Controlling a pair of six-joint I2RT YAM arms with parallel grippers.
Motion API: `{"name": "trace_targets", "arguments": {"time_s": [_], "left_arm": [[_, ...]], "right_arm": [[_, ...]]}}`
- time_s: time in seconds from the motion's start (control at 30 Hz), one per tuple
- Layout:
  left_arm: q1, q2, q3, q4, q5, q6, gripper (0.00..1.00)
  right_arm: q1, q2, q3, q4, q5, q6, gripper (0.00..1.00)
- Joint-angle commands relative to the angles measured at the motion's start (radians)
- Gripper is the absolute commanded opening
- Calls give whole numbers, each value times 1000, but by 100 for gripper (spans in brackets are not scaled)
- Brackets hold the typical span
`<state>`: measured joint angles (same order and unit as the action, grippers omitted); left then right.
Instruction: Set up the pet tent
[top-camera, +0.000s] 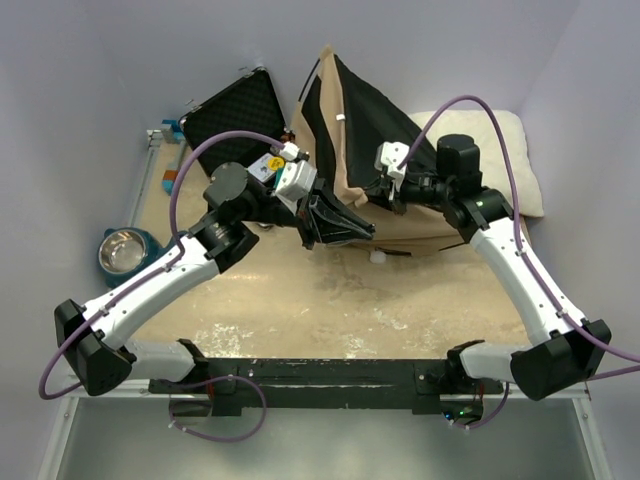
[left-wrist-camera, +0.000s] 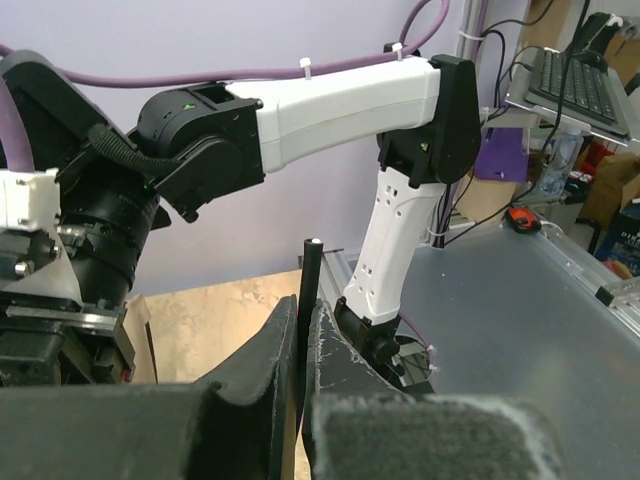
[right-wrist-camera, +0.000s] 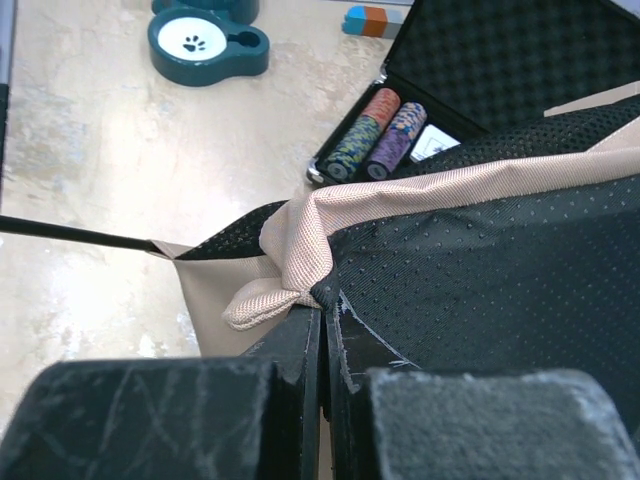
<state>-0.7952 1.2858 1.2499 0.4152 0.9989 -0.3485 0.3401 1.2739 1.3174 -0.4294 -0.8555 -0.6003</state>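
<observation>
The pet tent (top-camera: 352, 108) lies half collapsed at the back centre, tan canvas with its black floor panel turned up. My left gripper (top-camera: 366, 230) sits at the tent's front edge, shut on a thin dark pole (left-wrist-camera: 308, 285) that stands up between its fingers (left-wrist-camera: 272, 370). My right gripper (top-camera: 380, 192) is just right of it, over the fabric. In the right wrist view it (right-wrist-camera: 325, 305) is shut on a bunched corner where the tan hem (right-wrist-camera: 300, 250) meets the dotted black panel (right-wrist-camera: 480, 270). Another pole (right-wrist-camera: 70, 233) runs out left from the fabric's corner.
An open black case (top-camera: 235, 110) with stacks of coloured chips (right-wrist-camera: 380, 135) lies left of the tent. A white pillow (top-camera: 515, 150) is at the back right. A teal pet bowl (top-camera: 124, 252) stands at the left edge. Walls close in the back and sides.
</observation>
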Motion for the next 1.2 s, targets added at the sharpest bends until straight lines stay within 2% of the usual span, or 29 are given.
{"name": "trace_targets", "arguments": {"time_s": [0.0, 0.13, 0.43, 0.6, 0.87, 1.0, 1.17], "left_arm": [[-4, 20, 22, -174, -49, -21, 0], [10, 61, 31, -309, -74, -18, 0], [137, 104, -32, -395, -98, -79, 0], [152, 103, -59, -481, -114, -37, 0], [201, 43, -133, -483, -101, -70, 0], [208, 32, -149, -477, -106, -89, 0], [208, 50, -142, -469, -118, -83, 0]], "right_arm": [[-4, -25, 65, 55, -65, 120, 0], [-4, -4, 124, 9, -134, 192, 0], [-6, -7, 148, 18, -258, 391, 0], [-30, -10, 129, 96, -300, 509, 0], [-122, -8, 91, 170, -361, 628, 0], [-125, -10, 77, 152, -367, 608, 0], [-124, -10, 59, 188, -367, 674, 0]]}}
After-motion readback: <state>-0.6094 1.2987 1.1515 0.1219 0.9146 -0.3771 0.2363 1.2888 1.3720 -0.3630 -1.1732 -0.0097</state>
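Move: The tan tent corner, pinched in the right hand, lies about 16 cm ahead of the left hand, 2 cm to its right and 11 cm lower. From the right hand, the pole end gripped by the left is about 16 cm back, 2 cm left and 11 cm up. The dark mesh panel's middle lies some 14 cm beyond the corner; the open chip case sits roughly 37 cm ahead of the left hand, 21 cm left and far below. Down and forward, some 9 cm and 8 cm, the left hand carries the pole end towards the tent corner, easing a little left late on; its fingers swing from back-right to point straight right, about level. The right hand, still pinching the corner, draws it back and up about 4 cm each to meet the pole, rolling nearly 30 degrees. ##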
